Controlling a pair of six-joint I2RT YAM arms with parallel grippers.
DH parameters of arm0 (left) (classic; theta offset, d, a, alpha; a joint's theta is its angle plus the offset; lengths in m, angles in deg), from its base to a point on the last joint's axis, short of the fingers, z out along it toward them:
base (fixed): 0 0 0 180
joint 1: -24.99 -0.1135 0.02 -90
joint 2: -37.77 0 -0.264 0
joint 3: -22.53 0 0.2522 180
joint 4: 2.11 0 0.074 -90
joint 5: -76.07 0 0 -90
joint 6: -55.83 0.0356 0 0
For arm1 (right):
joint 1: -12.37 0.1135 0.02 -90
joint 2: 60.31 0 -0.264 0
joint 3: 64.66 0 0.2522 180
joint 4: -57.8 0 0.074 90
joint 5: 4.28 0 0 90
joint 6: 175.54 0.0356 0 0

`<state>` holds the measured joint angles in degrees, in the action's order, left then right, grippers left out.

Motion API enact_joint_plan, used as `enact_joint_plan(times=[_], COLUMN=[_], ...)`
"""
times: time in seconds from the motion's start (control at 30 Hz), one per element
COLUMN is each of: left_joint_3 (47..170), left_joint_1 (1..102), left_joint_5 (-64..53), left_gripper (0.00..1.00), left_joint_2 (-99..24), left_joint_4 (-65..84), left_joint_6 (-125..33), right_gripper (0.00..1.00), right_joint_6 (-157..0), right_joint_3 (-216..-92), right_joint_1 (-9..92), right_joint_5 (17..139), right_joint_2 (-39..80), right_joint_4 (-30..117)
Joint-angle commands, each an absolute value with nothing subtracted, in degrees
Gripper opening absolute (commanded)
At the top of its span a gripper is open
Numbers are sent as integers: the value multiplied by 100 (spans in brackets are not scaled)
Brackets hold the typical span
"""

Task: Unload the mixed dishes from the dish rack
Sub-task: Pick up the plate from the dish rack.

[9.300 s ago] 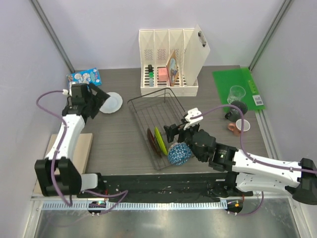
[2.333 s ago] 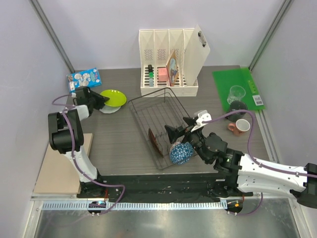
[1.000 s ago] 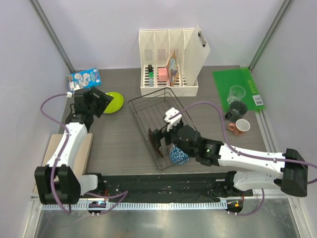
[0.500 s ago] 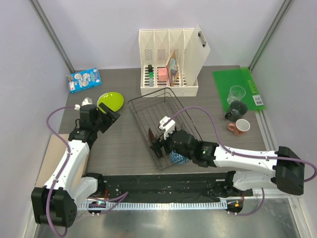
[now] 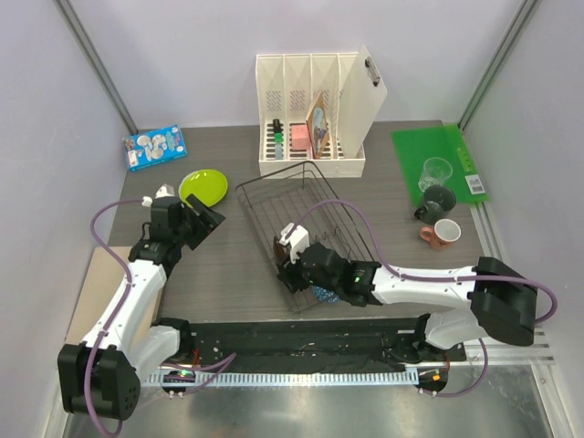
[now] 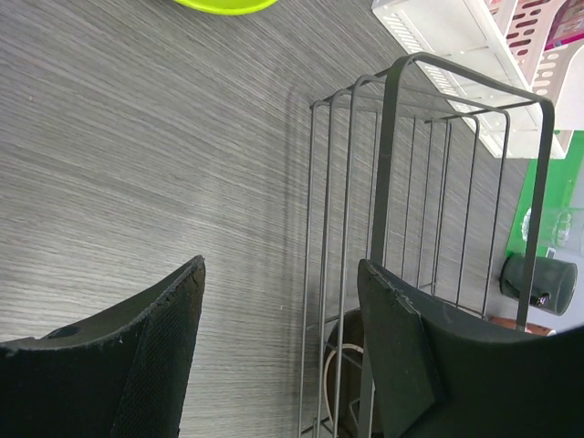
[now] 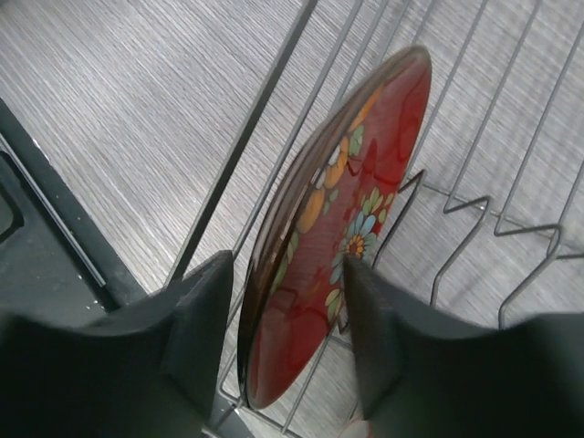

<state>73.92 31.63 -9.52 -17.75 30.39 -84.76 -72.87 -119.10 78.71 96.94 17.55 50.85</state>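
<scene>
The dish rack (image 5: 251,203) stands mid-table. In its near left corner the red floral plate (image 7: 338,228) stands upright between the prongs. My right gripper (image 7: 283,269) straddles the plate's lower part, open: the right finger (image 7: 383,328) lies against its painted face, while a thin gap shows at the left finger. The blue patterned bowl (image 5: 321,294) peeks out under the right arm (image 5: 411,283). My left gripper (image 5: 208,222) hangs open and empty left of the rack (image 6: 392,137). Behind it on the table lies the lime-green plate (image 5: 204,186). Glass (image 5: 436,172), dark grey mug (image 5: 436,201) and pink mug (image 5: 445,232) stand at the right.
A cream file holder (image 5: 310,119) stands right behind the rack. A green mat (image 5: 438,151) lies at the back right, a blue packet (image 5: 153,146) at the back left and a wooden board (image 5: 100,301) at the near left.
My right gripper has slid left and down onto the red floral plate, and its jaws have narrowed around it. The left gripper has drawn back from the lime-green plate, still open.
</scene>
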Motion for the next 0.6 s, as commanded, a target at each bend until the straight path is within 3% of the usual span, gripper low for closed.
enact_joint_plan(times=[0.0,0.07,0.27,0.57], left_joint_3=[7426,7417,7409,7400], left_joint_1=[3176,3176,3176,3176], left_joint_5=[-892,-883,-821,-725], left_gripper=[67,67,67,67], left_joint_2=[-1672,-1689,-1760,-1847], left_joint_4=[2949,2940,2896,2861], left_joint_6=[-8444,-8453,-8480,-8497], right_gripper=[44,28,3,1], right_joint_6=[-7262,-7262,-7288,-7358], right_joint_3=[-12025,-11964,-11867,-12289], right_joint_1=[7864,7872,7864,7881], right_joint_5=[9723,9802,9943,9872], right_joint_2=[1677,1537,1185,614], right_joint_4=[5467,5485,5432,4844])
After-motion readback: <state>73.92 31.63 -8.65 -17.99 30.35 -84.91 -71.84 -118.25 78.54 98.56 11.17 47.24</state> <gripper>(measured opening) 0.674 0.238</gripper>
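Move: The brown-and-red plate stands on edge in the rack, its middle about 3 cm ahead of the right hand and some 4 cm lower, with its near rim already between the open fingers. The rack's left rim runs about 3 cm to the left, level with that hand. The blue patterned bowl sits roughly 12 cm to the right and 3 cm back. From the left hand, the plate lies some 10 cm back and 16 cm right. Pinching the near rim of the brown-and-red plate, the right hand snaps its half-open fingers together until they stop short of shut on it. It then keeps that grip and eases up and to the right, about 2 cm upward and 1.5 cm sideways, drawing the plate away from the rack's left rim with the wrist almost unturned. ##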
